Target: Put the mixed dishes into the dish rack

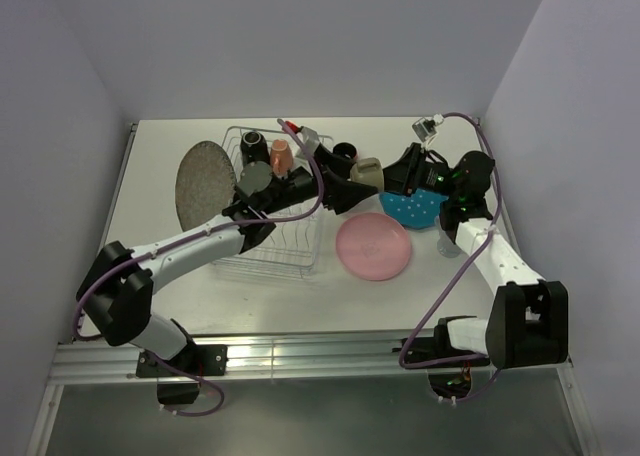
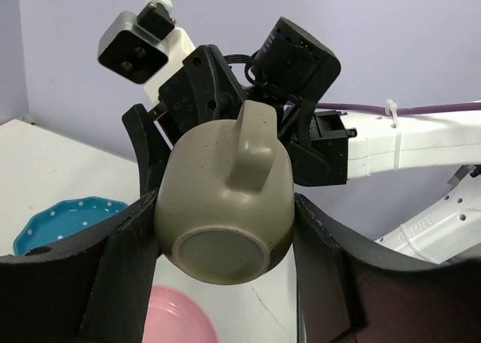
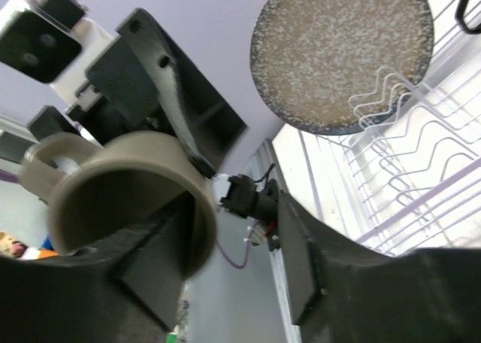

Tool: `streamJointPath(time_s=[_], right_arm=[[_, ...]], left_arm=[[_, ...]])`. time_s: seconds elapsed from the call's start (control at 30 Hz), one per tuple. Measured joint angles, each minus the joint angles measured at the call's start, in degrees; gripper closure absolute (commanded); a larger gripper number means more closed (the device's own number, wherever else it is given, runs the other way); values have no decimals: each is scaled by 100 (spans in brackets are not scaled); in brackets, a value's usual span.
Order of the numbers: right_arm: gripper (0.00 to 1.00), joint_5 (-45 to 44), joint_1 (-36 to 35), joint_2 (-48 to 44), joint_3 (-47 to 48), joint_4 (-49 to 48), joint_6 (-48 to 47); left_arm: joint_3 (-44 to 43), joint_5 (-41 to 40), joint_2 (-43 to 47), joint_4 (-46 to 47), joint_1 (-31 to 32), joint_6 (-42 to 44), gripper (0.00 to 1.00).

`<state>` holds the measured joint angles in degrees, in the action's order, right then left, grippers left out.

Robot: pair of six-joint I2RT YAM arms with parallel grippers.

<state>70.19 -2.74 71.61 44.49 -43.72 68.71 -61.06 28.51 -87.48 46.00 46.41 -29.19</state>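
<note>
A grey-beige mug (image 1: 367, 173) hangs in the air between my two grippers, right of the dish rack (image 1: 268, 258). My left gripper (image 1: 352, 190) is shut on it: in the left wrist view both fingers press the sides of the mug (image 2: 224, 204), base toward the camera. My right gripper (image 1: 402, 176) faces it from the other side. In the right wrist view its jaws stand wide; one finger (image 3: 146, 264) sits at the mug's mouth (image 3: 124, 196), the other finger (image 3: 301, 256) is well apart from it.
The grey speckled plate (image 1: 205, 181) stands at the rack's left end. A black mug (image 1: 253, 141) and a pink mug (image 1: 281, 156) sit in the rack. The pink plate (image 1: 373, 246) and teal dotted plate (image 1: 412, 208) lie on the table; another black mug (image 1: 345, 151) stands behind.
</note>
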Motion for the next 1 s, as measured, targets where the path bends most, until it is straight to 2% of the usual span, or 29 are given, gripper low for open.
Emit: streamJointPath(time_s=[0.23,0.5,0.63,0.8,1.0], right_arm=[[24,-9,0,-240,48,951,-1272],[22,188,142,-579,55,1976,-2706],[22,330,404,-726,181,2872,-3644],[22,234,796,-831,439,4186,-5215],[22,-57,1169,-896,527,5523,-6725]], left_arm=[[299,26,472,-334,-238,-48,100],[520,-33,831,-671,-621,-48,100],[553,-286,1088,-1034,-960,7,100],[111,-1182,1045,-2439,-1270,518,100],[-1303,-2439,-81,-4133,-1307,1316,100]])
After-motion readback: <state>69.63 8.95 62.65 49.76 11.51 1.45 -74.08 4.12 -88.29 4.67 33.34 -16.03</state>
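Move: The left hand holds the green cup, and the free spot for it at the rack's far right end lies about 30 cm ahead, 12 cm left and 30 cm below. The orange mug stands some 7 cm left of that spot and the dark mug 12 cm right of it; the white bowl is about 22 cm ahead of the left hand. From the right hand, still at the cup's mouth, the spot is about 28 cm ahead and 14 left; the pink plate is nearly straight below. Keeping its grip on the green cup, the left hand draws it off leftward from between the right fingers for about 5 cm, then sweeps forward some 15 cm while still going left and sinking about 6 cm towards the rack's far end, turning some 40 degrees counter-clockwise so its fingers swing from rightward to forward-right. The right hand opens its half-open fingers wider, comes free of the cup and backs off about 7 cm right and 6 cm down, its wrist turning some 30 degrees and its fingertips dipping. ##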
